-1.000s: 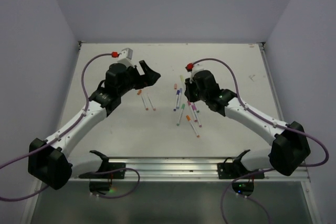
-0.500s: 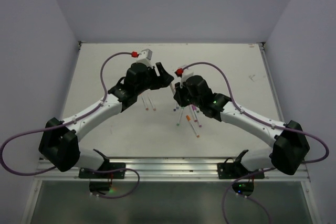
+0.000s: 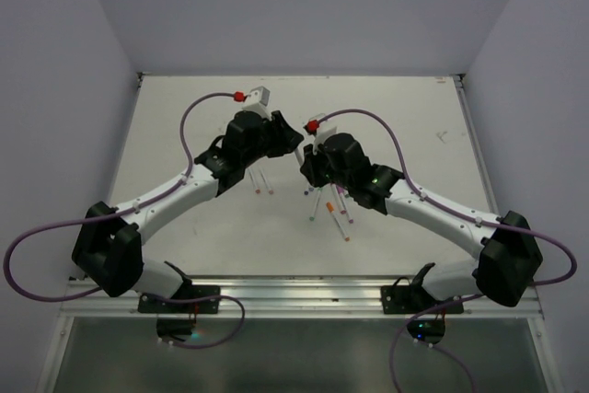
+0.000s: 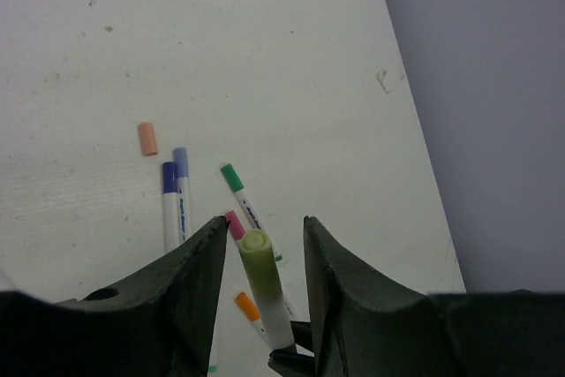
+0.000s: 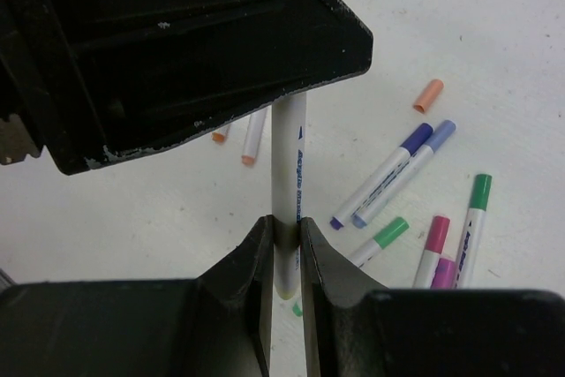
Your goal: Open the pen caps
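Note:
My right gripper (image 5: 286, 222) is shut on the white barrel of a pen (image 5: 290, 156) and holds it up off the table. Its yellow-green pen cap (image 4: 259, 262) points at the left wrist camera. My left gripper (image 4: 265, 222) straddles that cap; the left finger is almost on it and a gap shows beside the right finger, so it stands open. In the top view, the left gripper (image 3: 293, 140) and the right gripper (image 3: 306, 165) meet near the table's middle. A loose orange cap (image 4: 147, 139) lies on the table.
Several capped pens lie under the grippers: two blue ones (image 5: 393, 174), a green one (image 5: 477, 218), a pink one (image 5: 433, 245). One orange-capped pen and one uncapped pen (image 3: 262, 181) lie to the left of them. Purple cables arc over both arms. The table's right edge (image 3: 474, 144) is near a wall.
The left arm swung right until its gripper met the right one, and its jaws narrowed around the yellow-green cap. The right gripper shifted a little left, still holding the pen.

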Controlling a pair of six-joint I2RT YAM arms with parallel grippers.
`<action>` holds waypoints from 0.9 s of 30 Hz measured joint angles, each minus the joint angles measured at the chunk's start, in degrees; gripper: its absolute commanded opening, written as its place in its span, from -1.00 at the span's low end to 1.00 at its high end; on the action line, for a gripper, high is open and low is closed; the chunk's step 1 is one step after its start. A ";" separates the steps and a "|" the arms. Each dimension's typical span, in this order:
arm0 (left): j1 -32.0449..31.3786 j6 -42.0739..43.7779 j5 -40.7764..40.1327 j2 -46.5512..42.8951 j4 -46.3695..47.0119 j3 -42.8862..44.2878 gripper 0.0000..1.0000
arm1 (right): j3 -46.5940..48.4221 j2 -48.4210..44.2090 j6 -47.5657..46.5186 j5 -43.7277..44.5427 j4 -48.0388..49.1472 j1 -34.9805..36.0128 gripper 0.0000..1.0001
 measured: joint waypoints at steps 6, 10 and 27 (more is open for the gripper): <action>-0.09 -1.38 0.46 0.00 1.73 0.00 -0.47 | 0.00 0.00 0.20 0.11 0.42 0.04 -1.00; -0.07 -2.03 0.44 0.00 2.34 0.00 -0.83 | 0.00 0.00 0.66 0.26 0.98 0.07 -1.00; -0.09 -2.73 0.52 -0.72 3.96 -1.29 -1.00 | -3.32 -0.11 2.56 0.09 5.42 0.33 -0.07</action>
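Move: The olive upper end of the pen, which the right hand still holds near the bottom, stands between the left hand's open fingers, about 1 cm below their pinch point. From the right hand this end lies some 5 cm ahead, 2 cm left and 6 cm up. On the table about 20 cm below the left hand, the two blue pens lie roughly 2 cm ahead and 4 cm right of it, the loose orange cap about 10 cm ahead and 4 cm right. Inward from both sides, the left fingers close on the pen's olive upper end and pinch it, the left hand rising about 1 cm. The right hand keeps its grip almost in place and only then opens to nearly half, letting go of the pen's lower part and sinking about 1 cm after a slight rise. ##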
